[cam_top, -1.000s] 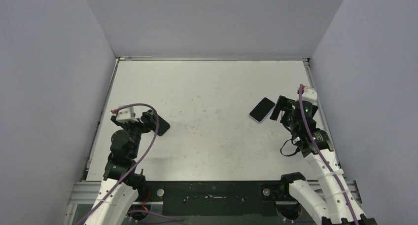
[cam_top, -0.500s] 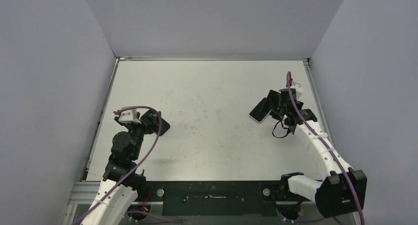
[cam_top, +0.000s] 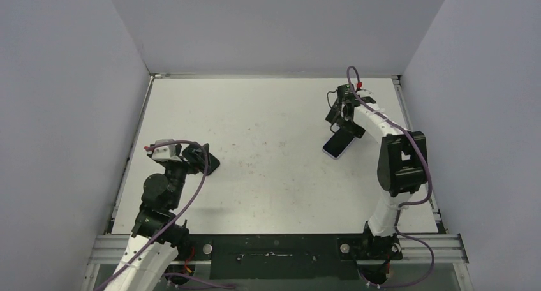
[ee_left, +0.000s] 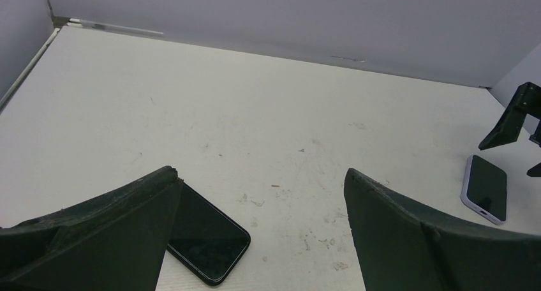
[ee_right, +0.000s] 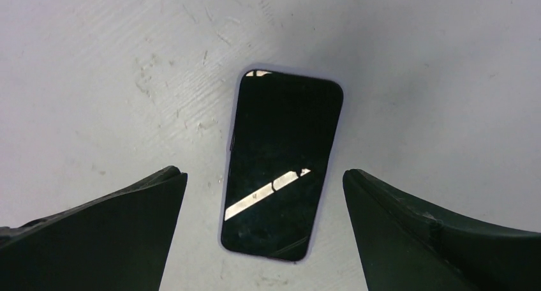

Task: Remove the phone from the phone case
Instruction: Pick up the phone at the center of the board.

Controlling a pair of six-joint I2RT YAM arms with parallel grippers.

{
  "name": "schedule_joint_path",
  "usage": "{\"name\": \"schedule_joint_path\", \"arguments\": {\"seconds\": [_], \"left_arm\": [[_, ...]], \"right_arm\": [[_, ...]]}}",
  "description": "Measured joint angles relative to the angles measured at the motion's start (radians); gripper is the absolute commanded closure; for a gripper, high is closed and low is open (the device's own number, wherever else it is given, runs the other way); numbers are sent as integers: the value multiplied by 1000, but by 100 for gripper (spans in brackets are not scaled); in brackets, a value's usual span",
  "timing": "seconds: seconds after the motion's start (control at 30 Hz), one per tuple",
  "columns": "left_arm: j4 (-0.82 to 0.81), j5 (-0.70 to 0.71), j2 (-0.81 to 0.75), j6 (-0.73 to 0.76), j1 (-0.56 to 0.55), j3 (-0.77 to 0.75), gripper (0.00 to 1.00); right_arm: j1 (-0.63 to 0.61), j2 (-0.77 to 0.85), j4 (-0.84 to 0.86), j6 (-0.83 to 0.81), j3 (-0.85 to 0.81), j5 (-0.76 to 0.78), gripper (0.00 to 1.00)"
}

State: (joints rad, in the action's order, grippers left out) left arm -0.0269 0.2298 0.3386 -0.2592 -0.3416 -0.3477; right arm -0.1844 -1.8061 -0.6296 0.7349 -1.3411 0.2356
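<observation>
A phone in a pale lavender phone case [cam_top: 338, 143] lies screen up on the right of the white table [cam_top: 268, 125]. My right gripper [cam_top: 340, 112] hovers open over its far end. In the right wrist view the phone [ee_right: 281, 163] lies flat between the two spread fingers without touching either. From the left wrist it shows far right [ee_left: 486, 189]. A second, all-black phone-shaped slab [ee_left: 207, 233] lies by my left gripper [ee_left: 260, 173], which is open and empty. Its left finger [ee_left: 115, 227] hides part of that slab.
Grey walls close in the table on the left, back and right. The table's back edge [cam_top: 274, 76] lies beyond the right gripper. The black slab [cam_top: 212, 163] sits near the table's left side, beside the left gripper [cam_top: 198, 156].
The right arm has swung up from the right edge and stretched out to the far side of the lavender-cased phone, gripper open over it. The left arm has barely shifted.
</observation>
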Motion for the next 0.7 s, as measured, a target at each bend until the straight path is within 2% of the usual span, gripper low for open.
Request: {"name": "schedule_joint_path", "arguments": {"seconds": [0.13,0.3,0.7], "left_arm": [[0,0,-6,0,-2,0,3],[0,0,-11,-1,-4,0,3],[-1,-1,-19,-3,-11,0,3]], "right_arm": [[0,-130,-62,28,-116,45,0],[0,-225,-122,45,-179,68,0],[-1,-253,-168,40,-171,44,0]]}}
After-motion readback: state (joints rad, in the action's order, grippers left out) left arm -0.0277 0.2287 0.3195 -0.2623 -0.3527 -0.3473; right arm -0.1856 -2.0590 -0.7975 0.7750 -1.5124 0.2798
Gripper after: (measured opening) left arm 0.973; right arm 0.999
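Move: The phone in its pale case lies flat on the board some 7 cm below the right gripper, its middle about 3 cm back towards the base and roughly 1 cm to the left. It slants forward and to the right, with nothing else standing near it. From the left gripper, the phone lies some 12 cm farther out, about 60 cm to the right and 22 cm lower. Lower the open right gripper about 5.5 cm over the phone, drifting a little forward at first, then easing back the same amount as it sinks. Tip the fingers some 13 degrees nearer to straight down and bring them down astride the phone's long sides, left finger close along the left edge, keeping them wide open. ##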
